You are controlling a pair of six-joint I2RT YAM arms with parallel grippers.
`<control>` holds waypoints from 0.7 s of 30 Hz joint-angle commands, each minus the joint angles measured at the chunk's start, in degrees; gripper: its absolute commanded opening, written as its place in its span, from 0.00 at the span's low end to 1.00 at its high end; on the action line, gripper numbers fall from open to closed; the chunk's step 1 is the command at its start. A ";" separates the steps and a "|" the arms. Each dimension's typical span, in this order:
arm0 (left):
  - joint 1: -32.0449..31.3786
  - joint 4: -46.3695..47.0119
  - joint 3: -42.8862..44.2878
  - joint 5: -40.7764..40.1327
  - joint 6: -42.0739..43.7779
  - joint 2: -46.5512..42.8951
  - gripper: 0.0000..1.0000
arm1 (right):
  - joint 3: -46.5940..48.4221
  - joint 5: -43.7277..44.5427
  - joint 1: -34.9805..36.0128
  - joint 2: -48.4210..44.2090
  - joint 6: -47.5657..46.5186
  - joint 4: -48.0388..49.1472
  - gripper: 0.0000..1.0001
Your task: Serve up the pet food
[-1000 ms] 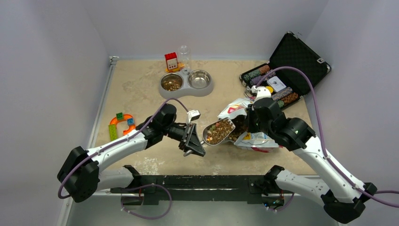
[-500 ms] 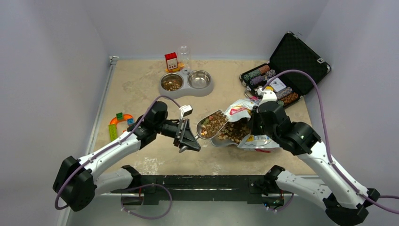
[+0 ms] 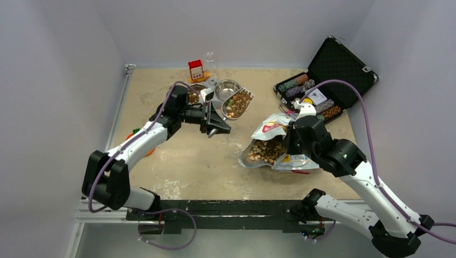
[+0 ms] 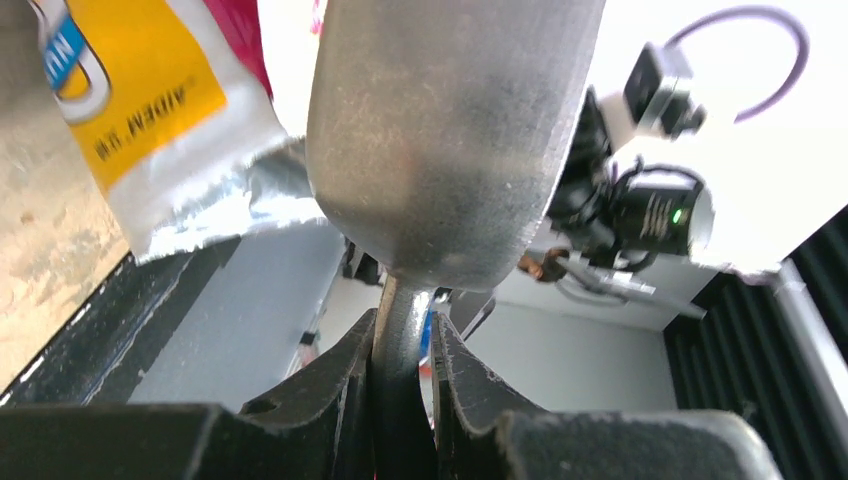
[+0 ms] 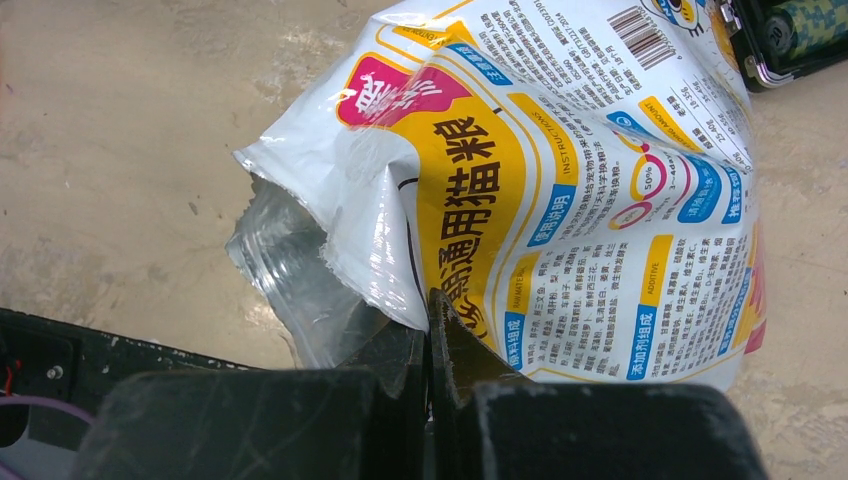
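Observation:
My left gripper [image 3: 219, 123] is shut on the handle [image 4: 400, 330] of the metal scoop [image 3: 237, 103]. The scoop is heaped with pet food and hangs by the right rim of the empty right bowl [image 3: 227, 87]. The left wrist view shows the scoop only from below. More kibble lies in the left bowl [image 3: 194, 98], partly behind my arm. The printed bag [image 3: 282, 156] lies open at centre right with kibble [image 3: 265, 151] showing in its mouth. My right gripper [image 5: 430, 330] is shut on the bag's edge [image 5: 400, 290].
An open black case of poker chips [image 3: 322, 86] stands at the back right. A small red-and-white box [image 3: 196, 70] and a clear bottle [image 3: 210, 62] stand behind the double bowl. An orange toy [image 3: 134, 134] lies at the left, mostly under my left arm.
My left arm has carried the filled scoop out of the bag's mouth and away to the back, up to the bowls. The right gripper has kept its hold on the bag.

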 commanded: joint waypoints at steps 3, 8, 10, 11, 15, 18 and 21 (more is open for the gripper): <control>5.22 -1.70 10.52 -0.20 -2.55 9.04 0.00 | 4.29 0.26 -0.29 1.10 0.61 1.22 0.00; 7.96 -8.68 19.06 -2.59 -1.71 17.38 0.00 | 4.83 -0.18 -0.27 2.68 0.82 1.73 0.00; 8.58 -10.30 22.20 -3.39 -1.27 20.75 0.00 | 5.16 -0.55 -0.28 3.30 1.09 2.04 0.00; 8.79 -10.98 23.58 -3.90 -1.31 22.42 0.00 | 5.34 -0.80 -0.25 3.63 1.18 2.14 0.00; 9.66 -12.52 27.43 -5.77 -3.07 28.33 0.00 | 6.43 -1.12 -0.25 4.88 0.87 2.16 0.00; 10.16 -14.68 29.69 -7.17 -4.32 31.15 0.00 | 7.14 -0.55 -0.28 5.76 0.06 2.07 0.00; 10.36 -18.78 32.69 -8.19 -4.56 33.59 0.00 | 7.84 0.24 -0.23 6.63 -0.85 2.00 0.00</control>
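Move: The right-hand bowl lies some 32 cm ahead of the left gripper, which already holds the loaded scoop, almost straight in line and about 24 cm below. The left-hand bowl, already with food in it, is level with that bowl and 14 cm to its left. Beyond the bowls, from the left gripper, stand the glass bottle, 39 cm ahead and 7 cm left, and the red toy house, 40 cm ahead and 13 cm left. From the right gripper the right-hand bowl is about 34 cm ahead, 20 cm left and 21 cm below. Carry the full scoop forward with the left gripper, about 18 cm towards the right-hand bowl, nearly level at first, then sinking as you slow, some 8 cm down in all. Keep the grip on the handle; swing it about 15 degrees counter-clockwise and let its forward side and the fingertips dip gradually. ##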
